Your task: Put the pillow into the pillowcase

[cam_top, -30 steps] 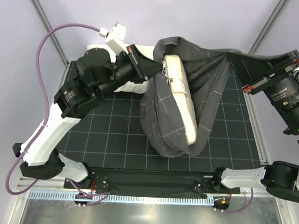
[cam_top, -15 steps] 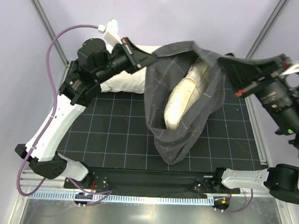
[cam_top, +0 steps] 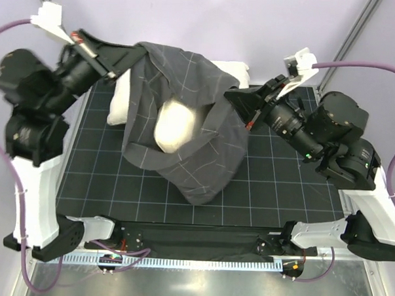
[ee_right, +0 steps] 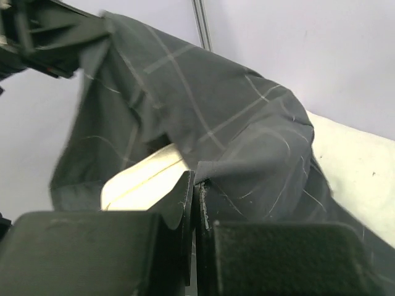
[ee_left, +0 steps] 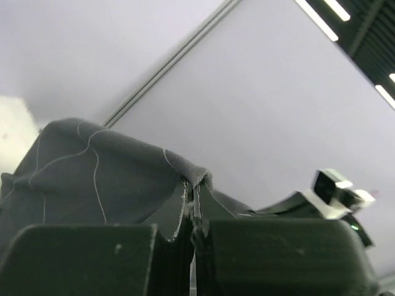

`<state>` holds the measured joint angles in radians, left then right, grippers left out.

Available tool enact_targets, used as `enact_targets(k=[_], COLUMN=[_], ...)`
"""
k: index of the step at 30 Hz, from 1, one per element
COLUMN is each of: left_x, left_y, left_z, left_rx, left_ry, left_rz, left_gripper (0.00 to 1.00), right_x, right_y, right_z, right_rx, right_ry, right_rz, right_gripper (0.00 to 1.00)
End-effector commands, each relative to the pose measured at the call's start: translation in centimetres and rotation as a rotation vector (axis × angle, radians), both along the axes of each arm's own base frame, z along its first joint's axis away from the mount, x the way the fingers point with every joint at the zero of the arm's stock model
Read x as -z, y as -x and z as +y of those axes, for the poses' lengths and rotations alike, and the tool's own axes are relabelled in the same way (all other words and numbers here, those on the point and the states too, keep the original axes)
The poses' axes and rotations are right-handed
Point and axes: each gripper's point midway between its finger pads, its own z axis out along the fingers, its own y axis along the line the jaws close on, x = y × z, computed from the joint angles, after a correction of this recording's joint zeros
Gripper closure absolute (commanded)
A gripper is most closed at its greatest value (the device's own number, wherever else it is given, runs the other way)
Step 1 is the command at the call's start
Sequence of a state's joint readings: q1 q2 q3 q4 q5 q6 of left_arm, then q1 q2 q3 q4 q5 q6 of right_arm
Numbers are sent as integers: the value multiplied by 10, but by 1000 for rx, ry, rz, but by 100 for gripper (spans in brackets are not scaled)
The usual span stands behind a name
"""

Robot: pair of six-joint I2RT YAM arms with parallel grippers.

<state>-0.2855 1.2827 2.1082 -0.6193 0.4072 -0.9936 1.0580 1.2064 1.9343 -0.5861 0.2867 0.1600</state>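
Observation:
The dark grey grid-patterned pillowcase (cam_top: 184, 160) hangs above the mat, stretched between both grippers with its mouth facing up. My left gripper (cam_top: 128, 53) is shut on the case's rim at the upper left; in its wrist view the fabric edge (ee_left: 196, 182) is pinched between the jaws. My right gripper (cam_top: 231, 97) is shut on the opposite rim (ee_right: 207, 169). The cream pillow (cam_top: 175, 124) sits inside the case, with one rounded end showing in the mouth (ee_right: 139, 182). Its print is hidden.
A larger plain white pillow (cam_top: 119, 99) lies at the back of the black grid mat (cam_top: 281, 184), mostly behind the hanging case. Frame posts (cam_top: 350, 40) stand at the back corners. The arm bases are along the near edge.
Both arms have swung left, the left one rising and the right one dropping, carrying the pillowcase leftward. The pillow has sunk deeper into the case, with less of it showing. The right arm has come in over the mat.

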Motion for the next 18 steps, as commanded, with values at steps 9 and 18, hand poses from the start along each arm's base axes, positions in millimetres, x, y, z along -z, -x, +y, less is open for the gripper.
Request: enact_targets(k=[9,18], left_x=[-131,-84], left_y=[135,34], left_z=[23,-20], left_rx=[171,230], left_ry=[259,278], left_rz=[-424,-204], left_gripper=[100,99], right_x=[-93,-109], right_y=[42,36], right_z=[-116,-172], right_rx=[116,328], right_ry=[-358,-336], right_rz=[-155,-202], right_gripper=[96,96])
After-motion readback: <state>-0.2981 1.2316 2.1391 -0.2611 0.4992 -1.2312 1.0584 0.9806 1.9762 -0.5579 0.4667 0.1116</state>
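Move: Each hand already grips the pillowcase rim high above the table, the mouth slack between them. The pillow's pale end sits in it about 6 cm right of the left hand, 5 cm back and 17 below, and from the right hand some 12 cm left, level fore and aft, 12 below. The case's hanging end is about 16 cm back, 12 right and 35 below from the left hand; the spare white pillow lies some 35 cm ahead, 5 right and 50 below it. Both hands keep their shut grip on the rim and jerk the case upward and open: the left swings back about 13 cm towards the base and up some 11, its fingers tipping up about 20 degrees, then turns forward again by 5 cm and sinks slightly. The right hand meanwhile pulls away from the left, about 13 cm to the right and 7 up, drifting a little back and rolling its left side up, to draw the mouth wide between the grips. ##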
